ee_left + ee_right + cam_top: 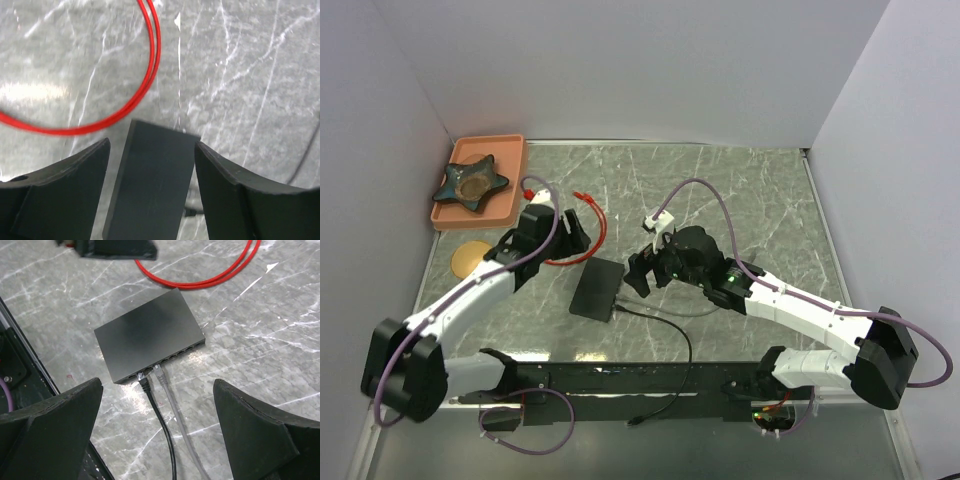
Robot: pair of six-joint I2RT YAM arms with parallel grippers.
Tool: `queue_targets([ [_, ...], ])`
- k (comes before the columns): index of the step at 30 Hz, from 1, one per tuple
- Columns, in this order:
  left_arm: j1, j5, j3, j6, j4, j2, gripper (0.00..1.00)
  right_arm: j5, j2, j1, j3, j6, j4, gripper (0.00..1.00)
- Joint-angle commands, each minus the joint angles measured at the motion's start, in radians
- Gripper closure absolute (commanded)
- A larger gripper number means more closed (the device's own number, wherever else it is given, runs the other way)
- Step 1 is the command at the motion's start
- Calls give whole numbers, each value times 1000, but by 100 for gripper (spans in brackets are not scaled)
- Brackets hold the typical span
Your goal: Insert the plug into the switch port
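Observation:
The flat matte-black switch (597, 288) lies mid-table. In the right wrist view its port row (172, 356) faces my right gripper. A black plug (145, 381) and a grey plug (160, 374) sit side by side at ports near the row's left end; I cannot tell how deep each one sits. My right gripper (157, 390) is open, its fingers wide on either side of the two cables and holding nothing. My left gripper (151, 150) is open and hovers empty well above the table, near the red cable.
A red cable (592, 222) loops on the table behind the switch. An orange tray (510, 160) with a star-shaped dish (470, 183) stands at the back left, a gold disc (470, 258) in front of it. The black cable (670, 325) runs towards the near edge.

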Motion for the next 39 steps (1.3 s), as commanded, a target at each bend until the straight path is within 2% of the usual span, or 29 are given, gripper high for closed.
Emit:
queue_targets([
  [1,1,-31,121,39,31,133,30,-14,-26,-15,-20,11,31,1],
  [4,-22,-113,213,62,0,263,40,-3,-29,-16,-26,11,28,1],
  [8,-97,-240,345,83,-67,432,42,-1,-43,-21,-38,8,28,1],
  [15,-151,-303,491,80,-70,668,44,0,-52,-32,-38,-3,5,1],
  [19,-169,-346,528,60,-87,777,45,-5,-56,-35,-47,-6,-4,1],
  [26,-177,-351,508,51,-64,843,48,8,-76,-38,-66,-8,-11,1],
  [29,-177,-311,502,72,-55,865,59,12,-81,-39,-72,-9,-9,1],
  [30,-177,-288,503,79,-53,871,67,12,-81,-41,-70,-11,-11,1],
  [34,-175,-281,508,99,-63,879,84,6,-73,-42,-66,-14,-9,1],
  [36,-175,-294,503,99,-66,862,99,5,-72,-44,-67,-12,-8,1],
  [39,-175,-331,511,123,-70,818,99,3,-76,-42,-67,-9,-6,1],
])
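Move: Below the left hand's open fingers, the red cable's right-hand bend lies about 10 cm ahead, 6 cm to the right and 12 cm down. The switch's middle is about 11 cm nearer the robot than that bend and 1 cm left of it; the black plug in its side is some 5 cm back and 10 cm right of the hand. From the right hand the same bend is roughly 19 cm forward, 7 cm left and 17 cm down. Swinging forward over the switch's far end, the left hand then veers right and sinks to the red cable, about 12 cm down and 10 cm forward in all, rolling some 25 degrees so that its left side rises. Once low it almost stops and shuts its half-open fingers, pinching the cable's double strand at the bend. The empty right hand, still wide open, eases about 2 cm right and slightly down. ##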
